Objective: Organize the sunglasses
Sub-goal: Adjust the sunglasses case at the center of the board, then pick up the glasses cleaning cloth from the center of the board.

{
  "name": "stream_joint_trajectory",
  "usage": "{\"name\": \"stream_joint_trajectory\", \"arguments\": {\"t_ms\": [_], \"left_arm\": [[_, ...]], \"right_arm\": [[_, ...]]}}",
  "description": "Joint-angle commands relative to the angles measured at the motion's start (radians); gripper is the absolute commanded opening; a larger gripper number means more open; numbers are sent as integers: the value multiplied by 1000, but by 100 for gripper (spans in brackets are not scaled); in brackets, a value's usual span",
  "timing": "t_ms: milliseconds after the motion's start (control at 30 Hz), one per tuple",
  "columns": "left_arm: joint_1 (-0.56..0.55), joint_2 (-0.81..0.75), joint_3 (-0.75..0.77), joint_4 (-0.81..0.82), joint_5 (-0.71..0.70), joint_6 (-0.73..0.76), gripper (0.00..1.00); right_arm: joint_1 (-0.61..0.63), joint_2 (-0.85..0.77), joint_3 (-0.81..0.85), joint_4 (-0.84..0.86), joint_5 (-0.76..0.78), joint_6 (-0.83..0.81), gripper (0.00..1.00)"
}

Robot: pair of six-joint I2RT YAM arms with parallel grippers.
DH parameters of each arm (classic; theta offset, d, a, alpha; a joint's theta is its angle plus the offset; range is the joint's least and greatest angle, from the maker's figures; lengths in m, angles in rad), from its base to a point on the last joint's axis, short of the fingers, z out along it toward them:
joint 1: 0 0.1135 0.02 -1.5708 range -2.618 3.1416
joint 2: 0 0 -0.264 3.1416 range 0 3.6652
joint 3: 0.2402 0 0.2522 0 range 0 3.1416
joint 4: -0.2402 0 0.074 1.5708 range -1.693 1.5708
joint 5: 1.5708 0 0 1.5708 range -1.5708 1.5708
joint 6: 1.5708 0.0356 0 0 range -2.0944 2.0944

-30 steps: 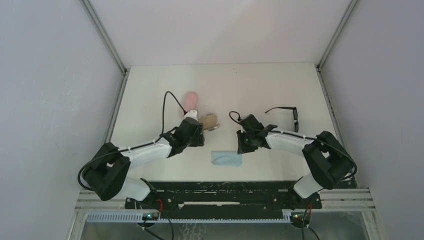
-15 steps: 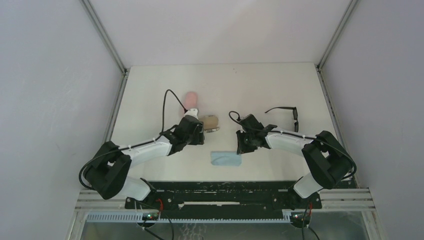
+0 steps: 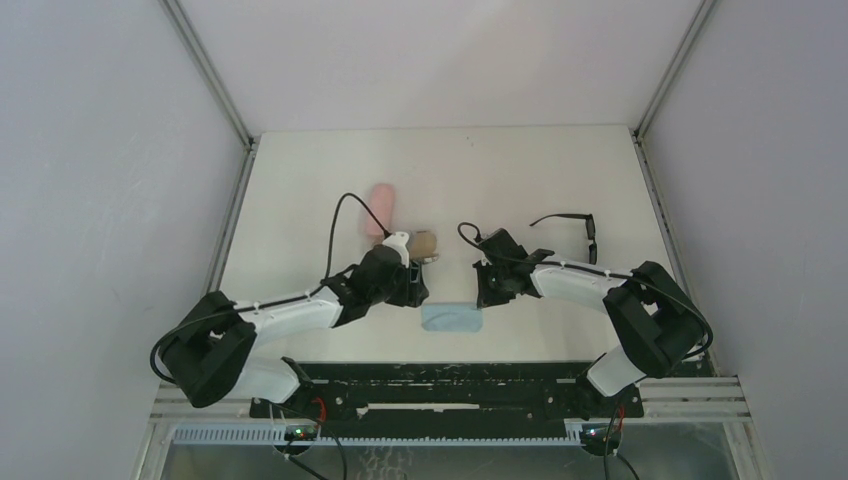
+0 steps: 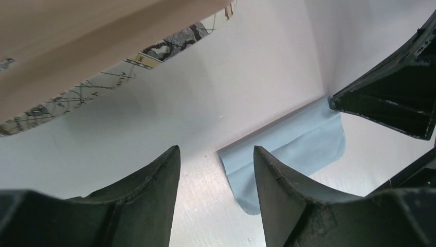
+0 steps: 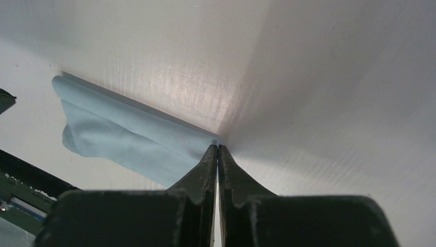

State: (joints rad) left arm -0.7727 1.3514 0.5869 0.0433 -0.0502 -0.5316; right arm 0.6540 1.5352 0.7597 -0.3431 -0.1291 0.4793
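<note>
The sunglasses, black-framed with dark lenses, lie on the white table at the right, beyond my right arm and untouched. My right gripper points down at the far right corner of a light-blue cloth. In the right wrist view that gripper is shut, with the corner of the cloth pinched at its tips. My left gripper hovers just left of the cloth. In the left wrist view it stands open and holds nothing, with the cloth past its right finger.
A pink case lies at the centre left. A tan case with a grey-patterned shell sits beside it, and its edge crosses the top of the left wrist view. The enclosure walls rise close on both sides.
My left gripper has drawn back from the tan case toward the near edge and the cloth. My right gripper has shut at the cloth's corner.
</note>
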Motion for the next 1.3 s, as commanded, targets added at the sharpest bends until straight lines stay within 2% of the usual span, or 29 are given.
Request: {"name": "stream_joint_trajectory", "arguments": {"t_ms": [0,200,400,600,833,1067,1200,1267], "left_arm": [[-16,14,-18,78,35,-43,59],[-45,63,8,80,34,-48,56],[-86,107,48,10,-8,-39,50],[-119,135,77,-51,-66,-25,48],[-149,167,101,-84,-91,-14,39],[-151,175,97,-77,-84,-16,21],[-151,169,91,-65,-79,-13,6],[-151,169,90,-63,-80,-11,3]], "right_arm": [[-5,-3,0,1,14,0,0],[-5,-4,0,-3,16,-5,0],[-4,-3,0,-5,20,-6,0],[-5,-4,-1,-2,18,-7,0],[-5,-3,1,-3,21,-6,0],[-5,-5,0,-2,22,-5,0],[-4,-9,0,0,27,-6,0],[-4,-17,-2,1,36,-5,4]]}}
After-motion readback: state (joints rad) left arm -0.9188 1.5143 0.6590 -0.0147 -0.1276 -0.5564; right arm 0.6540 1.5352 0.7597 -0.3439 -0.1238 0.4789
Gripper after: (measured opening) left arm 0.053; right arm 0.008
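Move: The left gripper, half open, is to take the far left corner of the blue cloth, about 3 cm back, 3 cm to its right and 4 cm below. The cloth's middle lies some 5 cm back and 8 cm right; the brown case sits about 10 cm ahead and 3 cm left, the pink case roughly 19 cm ahead and 8 cm left. From the right gripper, shut on the cloth's far right corner, that left corner is about 10 cm left, level fore and aft. Lower the left gripper about 4 cm while drawing it back and to the right, some 3 cm each way, from beside the brown case onto the cloth's far left corner, rolling it slightly so its left side rises. Start closing on the way down, then shut the fingers to pinch the corner; keep the right gripper still, holding the far right corner. ##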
